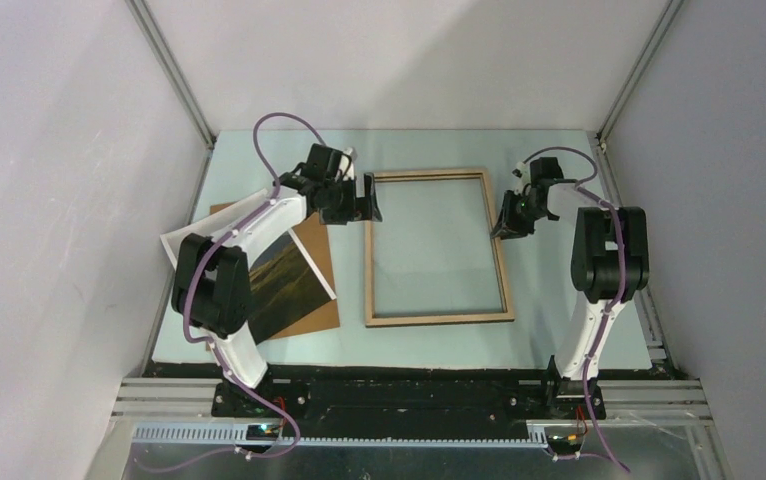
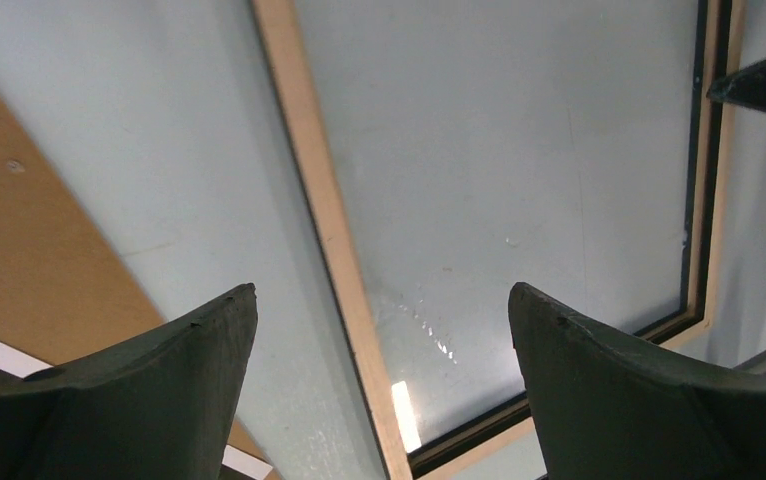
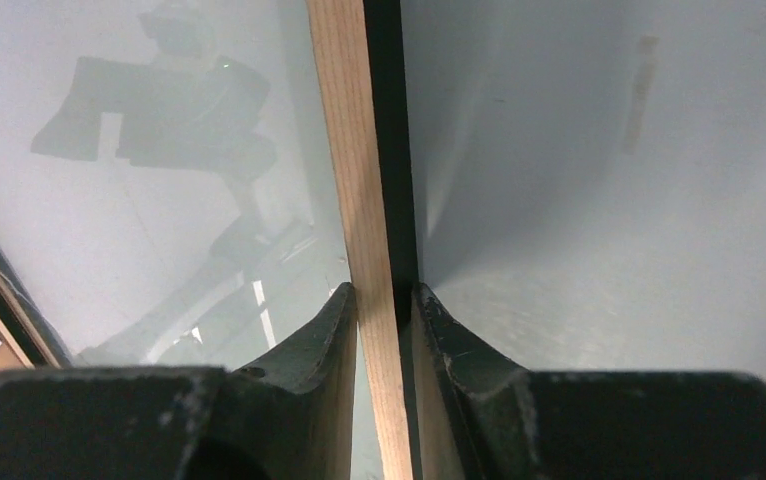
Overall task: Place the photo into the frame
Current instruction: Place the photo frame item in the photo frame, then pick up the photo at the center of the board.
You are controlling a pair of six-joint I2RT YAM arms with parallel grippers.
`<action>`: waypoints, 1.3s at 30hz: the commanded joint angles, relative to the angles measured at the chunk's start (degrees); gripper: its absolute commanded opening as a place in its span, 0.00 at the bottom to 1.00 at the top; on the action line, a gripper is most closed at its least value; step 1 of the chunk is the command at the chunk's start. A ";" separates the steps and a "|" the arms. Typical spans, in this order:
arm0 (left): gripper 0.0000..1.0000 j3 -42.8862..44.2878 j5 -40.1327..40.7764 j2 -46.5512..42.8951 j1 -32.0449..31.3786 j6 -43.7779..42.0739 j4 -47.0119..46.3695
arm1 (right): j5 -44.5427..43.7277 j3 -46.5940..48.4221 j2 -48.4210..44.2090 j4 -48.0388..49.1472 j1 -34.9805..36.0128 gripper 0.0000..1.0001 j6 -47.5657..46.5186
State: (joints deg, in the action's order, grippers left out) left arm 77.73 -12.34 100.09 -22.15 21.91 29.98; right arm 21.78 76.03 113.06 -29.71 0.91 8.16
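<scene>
The frame [image 1: 439, 318] lies flat mid-table, light-wood side up, with the table showing through its pane. My right gripper [image 1: 506, 228] is at the frame's right rail. In the right wrist view its fingers [image 3: 329, 330] press the wooden rail [image 3: 354, 150] from both sides, so the right gripper [image 3: 386, 295] is shut on it. My left gripper [image 1: 371, 205] hovers open over the upper part of the left rail [image 2: 319, 190], which runs between the wide-spread tips of the left gripper [image 2: 381, 300]. The photo [image 1: 284, 285] lies picture up at the left, partly under the left arm.
A brown hardboard backing panel [image 1: 317, 255] lies under the photo, left of the frame, and shows in the left wrist view as the brown panel [image 2: 29, 260]. Grey enclosure walls with metal rails stand close on three sides. The arm bases sit at the near edge.
</scene>
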 commanded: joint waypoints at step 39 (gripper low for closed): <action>1.00 -9.08 8.29 -12.34 19.52 -19.75 6.60 | -1.27 -3.19 -6.36 -2.95 -4.22 0.04 -15.59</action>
State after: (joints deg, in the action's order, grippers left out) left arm 70.35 -6.66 92.36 -4.82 5.65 35.92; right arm 20.43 71.16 108.51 -31.07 -3.51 -3.51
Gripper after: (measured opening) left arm 0.996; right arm 0.252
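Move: The photo's middle lies about 31 cm left of the left hand, 11 cm back and 11 cm below. At much the same height, the brown board under the photo is centred some 25 cm to this hand's left and 11 cm back, and the frame's middle about 16 cm to its right and 5 cm back. The right hand already grips the frame's right bar: the frame's middle is about 17 cm to its left, nearly level fore and aft, and the photo some 65 cm left and 8 cm back. The left hand, fingers staying wide open, swings some 16 cm left, away from the frame and over the brown board towards the photo, first edging about 2 cm forward and then drawing back, while its left side rolls up nearly 15 degrees and it sinks about a centimetre late on. The right hand keeps its pinch on the frame's right bar and drags it about 4 cm right along the table, mostly at the start, then some 2 cm back, its wrist turning slightly clockwise and then counter-clockwise. ##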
